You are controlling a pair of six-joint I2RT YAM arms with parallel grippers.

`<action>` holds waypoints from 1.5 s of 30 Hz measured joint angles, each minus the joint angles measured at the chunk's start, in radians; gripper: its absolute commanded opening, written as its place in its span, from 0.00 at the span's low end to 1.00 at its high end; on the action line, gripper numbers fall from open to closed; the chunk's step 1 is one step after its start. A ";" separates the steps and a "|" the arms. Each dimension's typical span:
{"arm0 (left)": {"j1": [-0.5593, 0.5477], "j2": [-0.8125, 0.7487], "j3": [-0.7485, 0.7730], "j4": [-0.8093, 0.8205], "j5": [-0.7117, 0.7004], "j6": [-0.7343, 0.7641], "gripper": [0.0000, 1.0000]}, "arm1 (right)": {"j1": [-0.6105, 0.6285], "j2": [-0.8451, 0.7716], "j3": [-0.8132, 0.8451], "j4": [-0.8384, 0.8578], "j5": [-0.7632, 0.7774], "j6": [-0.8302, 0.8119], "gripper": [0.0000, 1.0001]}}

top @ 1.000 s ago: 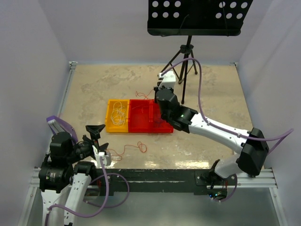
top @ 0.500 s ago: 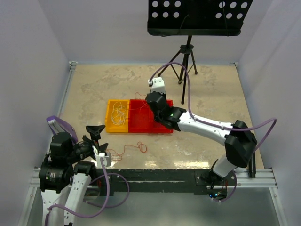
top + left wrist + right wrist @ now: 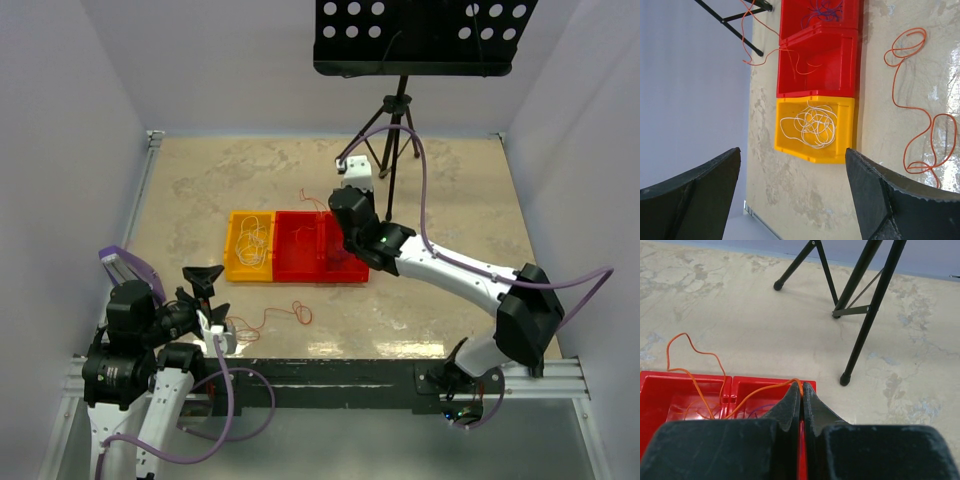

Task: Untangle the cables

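My right gripper (image 3: 338, 202) (image 3: 801, 388) is shut on a thin orange cable (image 3: 760, 390). It holds that cable above the far rim of the right red bin (image 3: 807, 385), and the cable trails left over the middle red bin (image 3: 300, 272) with a loop past its far edge (image 3: 310, 198). A white cable (image 3: 812, 125) lies coiled in the yellow bin (image 3: 232, 258). A purple cable (image 3: 822, 9) sits in the right red bin. A second orange cable (image 3: 272, 318) (image 3: 910, 100) lies loose on the table. My left gripper (image 3: 204, 272) (image 3: 792, 151) hangs open and empty at the near left.
A black music stand's tripod (image 3: 395, 150) (image 3: 875, 305) stands just beyond the bins, close to my right wrist. White walls close in the table on three sides. A metal rail (image 3: 330, 370) runs along the near edge.
My right arm swung left over the bins, then back right and farther away, keeping the orange cable pinched. The left arm has not moved.
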 measured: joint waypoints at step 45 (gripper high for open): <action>0.000 0.000 0.000 -0.008 -0.003 0.002 0.88 | 0.108 0.558 0.202 0.026 -0.212 0.054 0.00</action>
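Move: The right hand holds the orange cable pinched about 20 cm above the right red bin, whose middle, with the purple cable inside, lies about 5 cm back and 4 cm to the left. It is going to the middle red bin: 14 cm left, 5 cm back, 20 cm down. The yellow bin with the white cable is 25 cm left and 5 cm back; a tripod foot stands 6 cm right, about 2 cm ahead. From the left hand, the middle red bin is some 18 cm ahead, 15 cm right, 20 cm down. With its fingers still shut on the orange cable, the right hand swings left from over the right red bin towards the middle one, the sideways travel coming to some 13 cm and mostly done early. The descent takes over as it goes, about 18 cm in all down into the middle red bin with no net reach forward or back, while the fingers tip some 15 degrees further down and turn about 15 degrees counter-clockwise. ##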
